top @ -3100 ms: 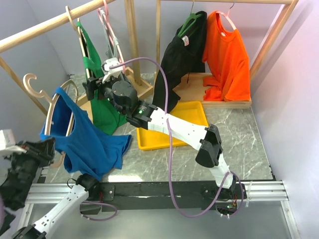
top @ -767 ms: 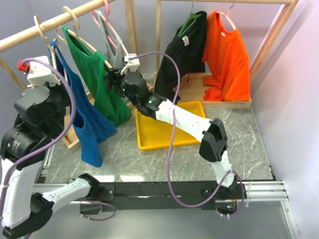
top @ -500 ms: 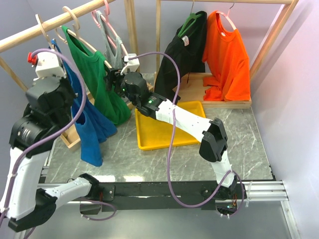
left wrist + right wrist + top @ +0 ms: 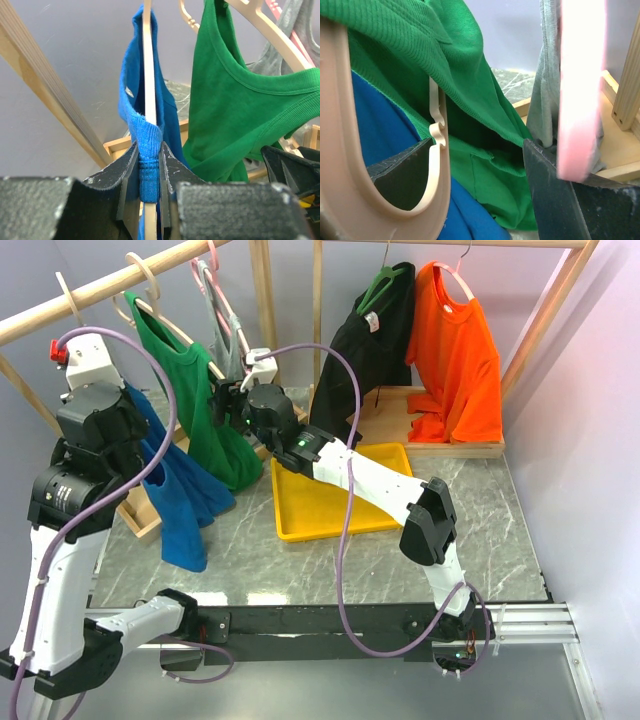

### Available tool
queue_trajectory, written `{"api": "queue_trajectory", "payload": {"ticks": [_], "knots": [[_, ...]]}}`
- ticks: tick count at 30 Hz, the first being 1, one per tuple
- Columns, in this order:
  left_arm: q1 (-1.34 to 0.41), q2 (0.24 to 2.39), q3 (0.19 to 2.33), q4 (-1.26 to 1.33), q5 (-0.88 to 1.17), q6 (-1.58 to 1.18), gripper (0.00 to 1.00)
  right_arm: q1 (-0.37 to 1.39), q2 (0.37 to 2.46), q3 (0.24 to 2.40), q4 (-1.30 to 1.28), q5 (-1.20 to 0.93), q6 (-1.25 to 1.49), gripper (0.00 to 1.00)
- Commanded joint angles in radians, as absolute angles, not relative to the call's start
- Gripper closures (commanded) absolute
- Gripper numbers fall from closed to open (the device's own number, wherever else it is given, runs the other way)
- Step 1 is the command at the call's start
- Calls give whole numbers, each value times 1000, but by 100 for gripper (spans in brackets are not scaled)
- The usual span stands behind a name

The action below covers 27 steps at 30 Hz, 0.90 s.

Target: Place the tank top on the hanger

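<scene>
The blue tank top (image 4: 172, 502) hangs on the pale wooden hanger (image 4: 66, 292), whose hook sits at the left rail. My left gripper (image 4: 122, 400) is raised beside it. In the left wrist view the left gripper (image 4: 149, 152) is shut on a strap of the tank top (image 4: 131, 92) and on the hanger (image 4: 148, 75) inside that strap. My right gripper (image 4: 222, 400) reaches in among the hung clothes. In the right wrist view the right gripper (image 4: 480, 172) stands open, with green cloth behind the gap and the tank top (image 4: 380, 125) low on the left.
A green tank top (image 4: 195, 400) on a beige hanger (image 4: 437, 150) and a grey top (image 4: 228, 340) on a pink hanger (image 4: 580, 75) share the wooden rail (image 4: 110, 285). A yellow tray (image 4: 300, 525) lies mid-table. A black shirt (image 4: 360, 370) and an orange shirt (image 4: 460, 350) hang on the right rack.
The left arm has lifted the hanger and blue top from low at the left up to the rail. Over the last second it edged further up and left. The right arm moved down and to the right.
</scene>
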<state>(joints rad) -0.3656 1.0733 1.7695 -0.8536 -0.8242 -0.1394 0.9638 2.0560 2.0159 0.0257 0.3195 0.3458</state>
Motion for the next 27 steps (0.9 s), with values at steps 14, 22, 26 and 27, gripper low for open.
{"api": "queue_trajectory", "payload": {"ticks": [14, 22, 26, 27], "knots": [[-313, 959, 1637, -756, -752, -229, 99, 968, 1999, 2054, 18, 301, 351, 20], [-313, 936, 1632, -770, -704, -275, 36, 973, 1959, 2025, 23, 284, 350, 18], [-313, 943, 1664, -785, -658, -288, 22, 980, 1921, 1985, 37, 268, 360, 17], [-313, 948, 1684, -790, -631, -291, 14, 980, 1913, 1977, 38, 267, 360, 17]]}}
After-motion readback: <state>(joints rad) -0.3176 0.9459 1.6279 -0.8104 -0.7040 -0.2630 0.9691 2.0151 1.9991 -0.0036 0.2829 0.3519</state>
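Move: In the left hand, the near shoulder end of the blue tank top's hanger is already gripped. Where its hook meets the wooden rail lies about 14 cm ahead of that hand, 6 cm left and 14 cm above. From the left hand, the green tank top hangs roughly 15 cm ahead, 9 cm right and 10 cm lower; the pink hanger is some 25 cm ahead, 14 cm right, about level. From the right hand, the hook spot is level in reach, about 22 cm left and 25 cm up. Lowering the gripped end by about 2 cm while easing back 1 to 1.5 cm, the left hand brings the blue top's hanger down with its hook over the rail, then opens its fingers wide and lets go of the strap and hanger, its left side dipping some 10 degrees. The right hand, still open beside the end of the green top's hanger, nearly holds its place, backing off a good centimetre only late on. ##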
